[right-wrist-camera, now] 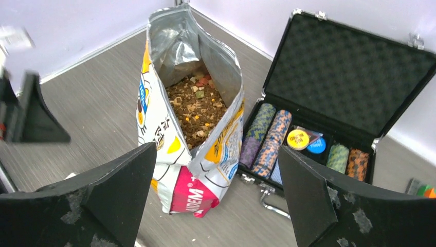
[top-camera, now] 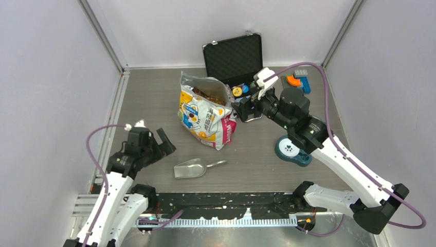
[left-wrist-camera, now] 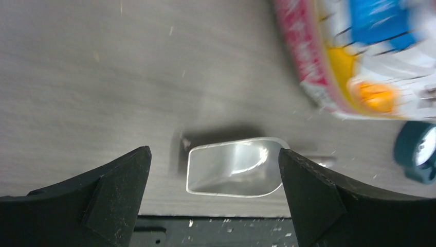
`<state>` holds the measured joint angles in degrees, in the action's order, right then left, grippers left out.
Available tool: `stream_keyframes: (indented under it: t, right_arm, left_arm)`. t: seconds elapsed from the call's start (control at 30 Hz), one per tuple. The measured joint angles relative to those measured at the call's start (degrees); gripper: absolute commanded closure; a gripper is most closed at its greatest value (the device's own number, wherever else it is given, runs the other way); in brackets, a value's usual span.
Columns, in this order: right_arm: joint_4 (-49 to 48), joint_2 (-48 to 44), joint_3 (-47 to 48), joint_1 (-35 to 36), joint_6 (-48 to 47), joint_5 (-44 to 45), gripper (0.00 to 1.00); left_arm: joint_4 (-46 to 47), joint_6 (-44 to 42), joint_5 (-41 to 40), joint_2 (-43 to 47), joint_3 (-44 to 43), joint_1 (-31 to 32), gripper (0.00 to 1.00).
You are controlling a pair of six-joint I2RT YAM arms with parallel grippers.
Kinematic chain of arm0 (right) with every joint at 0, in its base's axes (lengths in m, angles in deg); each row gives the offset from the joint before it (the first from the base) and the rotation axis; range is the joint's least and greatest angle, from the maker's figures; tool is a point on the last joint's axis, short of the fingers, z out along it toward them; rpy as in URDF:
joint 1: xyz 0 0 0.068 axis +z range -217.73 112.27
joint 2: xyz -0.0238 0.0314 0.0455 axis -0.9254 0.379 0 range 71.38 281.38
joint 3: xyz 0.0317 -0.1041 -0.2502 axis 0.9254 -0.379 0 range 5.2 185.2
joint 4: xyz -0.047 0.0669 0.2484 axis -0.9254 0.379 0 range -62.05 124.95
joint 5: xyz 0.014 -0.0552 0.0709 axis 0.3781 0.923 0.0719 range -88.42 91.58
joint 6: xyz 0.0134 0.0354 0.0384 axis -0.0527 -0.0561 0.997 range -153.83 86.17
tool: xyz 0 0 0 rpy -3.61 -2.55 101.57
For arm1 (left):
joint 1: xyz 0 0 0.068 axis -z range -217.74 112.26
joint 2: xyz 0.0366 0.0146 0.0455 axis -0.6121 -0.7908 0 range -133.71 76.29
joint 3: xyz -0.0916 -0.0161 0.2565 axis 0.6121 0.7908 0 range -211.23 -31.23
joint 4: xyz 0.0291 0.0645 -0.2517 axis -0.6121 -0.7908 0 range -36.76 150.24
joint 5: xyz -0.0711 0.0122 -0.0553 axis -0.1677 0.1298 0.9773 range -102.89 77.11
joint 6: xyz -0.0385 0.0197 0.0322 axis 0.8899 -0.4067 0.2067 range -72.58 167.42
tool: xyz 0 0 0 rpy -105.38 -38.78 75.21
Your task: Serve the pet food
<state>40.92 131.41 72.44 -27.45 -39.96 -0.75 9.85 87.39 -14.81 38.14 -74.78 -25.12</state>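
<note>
The pet food (right-wrist-camera: 197,109) is a heap of brown, tan and reddish kibble inside an open printed bag (top-camera: 204,117) standing mid-table. A metal scoop (top-camera: 189,168) lies empty on the table in front of the bag, its handle pointing right. A teal bowl (top-camera: 291,150) sits to the right, partly under the right arm. My left gripper (top-camera: 154,141) is open, left of the scoop; in the left wrist view the scoop (left-wrist-camera: 234,167) lies between and beyond its fingers, untouched. My right gripper (top-camera: 246,107) is open, just right of the bag's top, holding nothing.
An open black case (top-camera: 234,56) of poker chips (right-wrist-camera: 272,141) stands behind the bag. Coloured blocks (top-camera: 298,81) lie at the back right. White walls close in three sides. A black perforated strip (top-camera: 226,203) runs along the near edge.
</note>
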Motion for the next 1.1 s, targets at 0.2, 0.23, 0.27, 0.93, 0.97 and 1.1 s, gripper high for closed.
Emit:
stream_keyframes:
  t: [0.2, 0.23, 0.27, 0.93, 0.97, 1.1]
  right_arm:
    - [-2.2, -0.9, -2.8, 0.0, 7.5, 2.8, 0.04]
    - [-2.2, -1.0, -2.8, 0.0, 8.5, 3.2, 0.03]
    - [-2.1, -1.3, -2.8, 0.0, 9.7, 3.6, 0.03]
    - [0.1, -8.8, -5.6, 0.0, 27.5, 7.9, 0.04]
    - [0.6, -8.8, -6.0, 0.0, 27.8, 7.8, 0.03]
    - [3.2, -9.7, -9.3, 0.0, 29.8, 7.0, 0.04]
  left_arm:
    - [1.1, 5.2, 6.1, 2.6, 15.6, 0.0, 0.05]
    - [1.9, 6.1, 7.2, 3.1, 17.2, 0.0, 0.06]
    - [3.5, 6.9, 8.5, 3.5, 18.8, 0.0, 0.08]
    - [28.9, 7.7, 29.6, -7.6, 27.3, -0.2, 1.0]
    - [28.8, 7.4, 29.6, -6.9, 27.3, -0.1, 1.0]
    - [28.1, 5.7, 30.0, -3.0, 27.3, -0.1, 1.0]
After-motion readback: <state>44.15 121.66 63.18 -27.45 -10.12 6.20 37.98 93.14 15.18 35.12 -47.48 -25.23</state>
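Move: The metal scoop's middle lies roughly 13 cm to the left hand's right, 5 cm back and 15 cm below it; its mouth end is the nearer part. The pet-food bag stands open about 16 cm beyond the scoop and 4 cm farther right. The blue-green pet bowls sit some 34 cm to the right of the scoop and 11 cm farther out. From the right hand the scoop is about 15 cm left, 13 cm back and 35 cm down. The left fingers shut on the rim of the scoop's blade near its mouth, after the open hand sinks about 13 cm to it, drawing back and sliding right while it rolls left side down by some 25 degrees; with the scoop pinched it rises about 3 cm, turning clockwise. The empty, open right hand stays high, easing back and right, then dipping, as it rolls left side up and tips down. ##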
